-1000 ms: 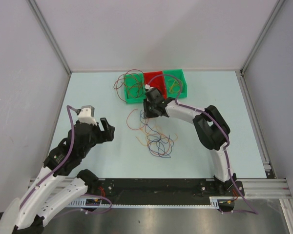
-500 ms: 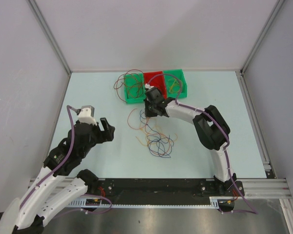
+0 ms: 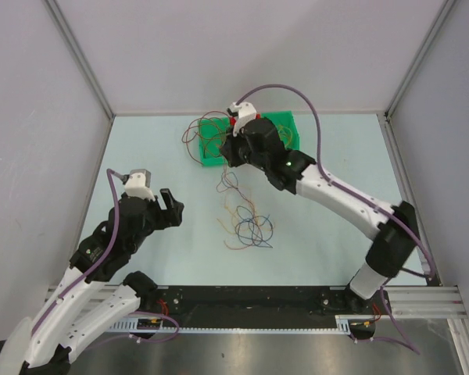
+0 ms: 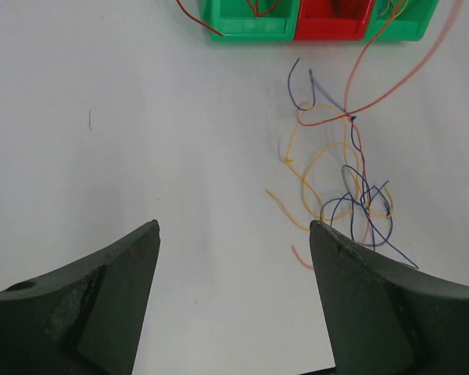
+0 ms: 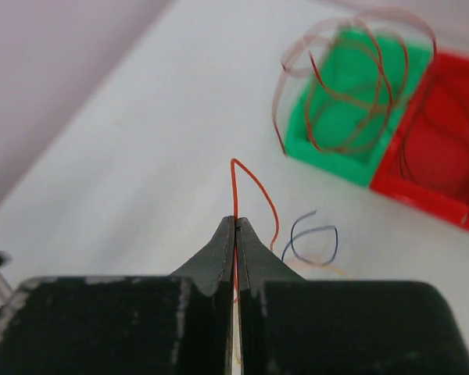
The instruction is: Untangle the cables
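A tangle of thin blue, yellow and orange cables (image 3: pixel 248 227) lies mid-table and also shows in the left wrist view (image 4: pixel 352 199). My right gripper (image 5: pixel 236 223) is shut on a red cable (image 5: pixel 255 184), which loops up out of the fingertips. From above, the right gripper (image 3: pixel 227 158) hangs over the table just in front of the bins. The red cable (image 4: pixel 399 82) rises from the tangle toward the upper right. My left gripper (image 3: pixel 170 205) (image 4: pixel 233 226) stands open to the left of the tangle with nothing between its fingers.
Against the back stand a green bin (image 3: pixel 209 158) with brown cable loops (image 3: pixel 194 129) spilling over it, a red bin (image 5: pixel 430 191) and a second green bin (image 3: pixel 288 125). The right arm covers most of the red bin from above. Walls close in both sides.
My right gripper has shut on the red cable and lifted back toward the bins, its arm stretching out. The tangle has been drawn tighter and a strand now rises from it. The left arm is still.
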Available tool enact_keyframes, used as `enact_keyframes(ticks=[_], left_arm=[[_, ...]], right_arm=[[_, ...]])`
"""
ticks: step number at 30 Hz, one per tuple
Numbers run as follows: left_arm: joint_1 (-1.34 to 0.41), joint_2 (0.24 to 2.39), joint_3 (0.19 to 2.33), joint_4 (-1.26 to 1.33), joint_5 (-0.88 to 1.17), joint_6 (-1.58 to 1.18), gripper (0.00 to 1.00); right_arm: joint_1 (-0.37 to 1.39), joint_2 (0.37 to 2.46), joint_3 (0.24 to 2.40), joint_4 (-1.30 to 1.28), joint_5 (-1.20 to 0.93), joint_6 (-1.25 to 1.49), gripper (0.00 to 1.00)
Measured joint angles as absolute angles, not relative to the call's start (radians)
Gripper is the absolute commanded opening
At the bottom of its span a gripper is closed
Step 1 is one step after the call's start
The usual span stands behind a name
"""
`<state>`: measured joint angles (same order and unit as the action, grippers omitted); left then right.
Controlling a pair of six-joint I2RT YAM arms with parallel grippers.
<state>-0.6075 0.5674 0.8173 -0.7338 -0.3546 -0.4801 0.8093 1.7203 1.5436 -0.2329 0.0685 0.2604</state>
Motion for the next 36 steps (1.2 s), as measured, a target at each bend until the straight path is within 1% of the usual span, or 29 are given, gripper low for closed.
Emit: enact_keyframes(ticks=[5, 12, 14, 22, 27, 30, 36], left_arm=[[-0.606, 0.567, 0.817, -0.733, -0.355, -0.48, 0.82], [-0.606, 0.568, 0.817, -0.733, -0.355, -0.48, 0.82], [-0.606, 0.569, 0.817, -0.731, -0.355, -0.48, 0.82], [-0.604, 0.571, 0.817, -0.727, -0.355, -0.48, 0.82], [-0.603, 0.571, 0.817, -0.727, -0.355, -0.48, 0.82], [-0.603, 0.569, 0.817, -0.727, -0.355, -0.481, 0.82], [-0.603, 0.567, 0.817, -0.728, -0.356, -0.481, 0.82]], right_arm=[[0.881, 1.517, 1.549, -0.121, 0.075, 0.154, 0.0], [0.902, 1.387, 1.547, 0.027, 0.082, 0.041, 0.0], [0.917, 1.379, 1.562, 0.038, 0.076, 0.01, 0.0], [1.022, 1.4, 1.818, 0.086, 0.038, -0.141, 0.0], [1.075, 1.451, 1.996, 0.105, 0.028, -0.231, 0.0], [1.084, 1.459, 1.996, 0.119, 0.043, -0.267, 0.0], [1.082, 1.487, 1.895, 0.131, 0.116, -0.309, 0.0]])
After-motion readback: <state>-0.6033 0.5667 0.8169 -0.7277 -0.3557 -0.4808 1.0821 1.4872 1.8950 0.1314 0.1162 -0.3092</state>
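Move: The right hand, with the red cable already pinched in its shut fingers, has the left green bin roughly 19 cm ahead, 7 cm to its left and 20 cm below. The red bin is also about 19 cm ahead, some 5 cm to the right. The blue and orange tangle lies about 12 cm back, 7 cm right and 22 cm below. From the left hand, the left green bin is some 36 cm ahead, 8 cm right and 18 cm lower. Sweeping fast upwards and back, the right hand hauls the pinched red cable out of the blue and orange tangle, rising roughly 42 cm and drawing back some 16 cm. The wrist tips the fingers up by about 60 degrees until they point above level; the hand then sinks about 5 cm and eases forward and slightly left, keeping its pinch. ##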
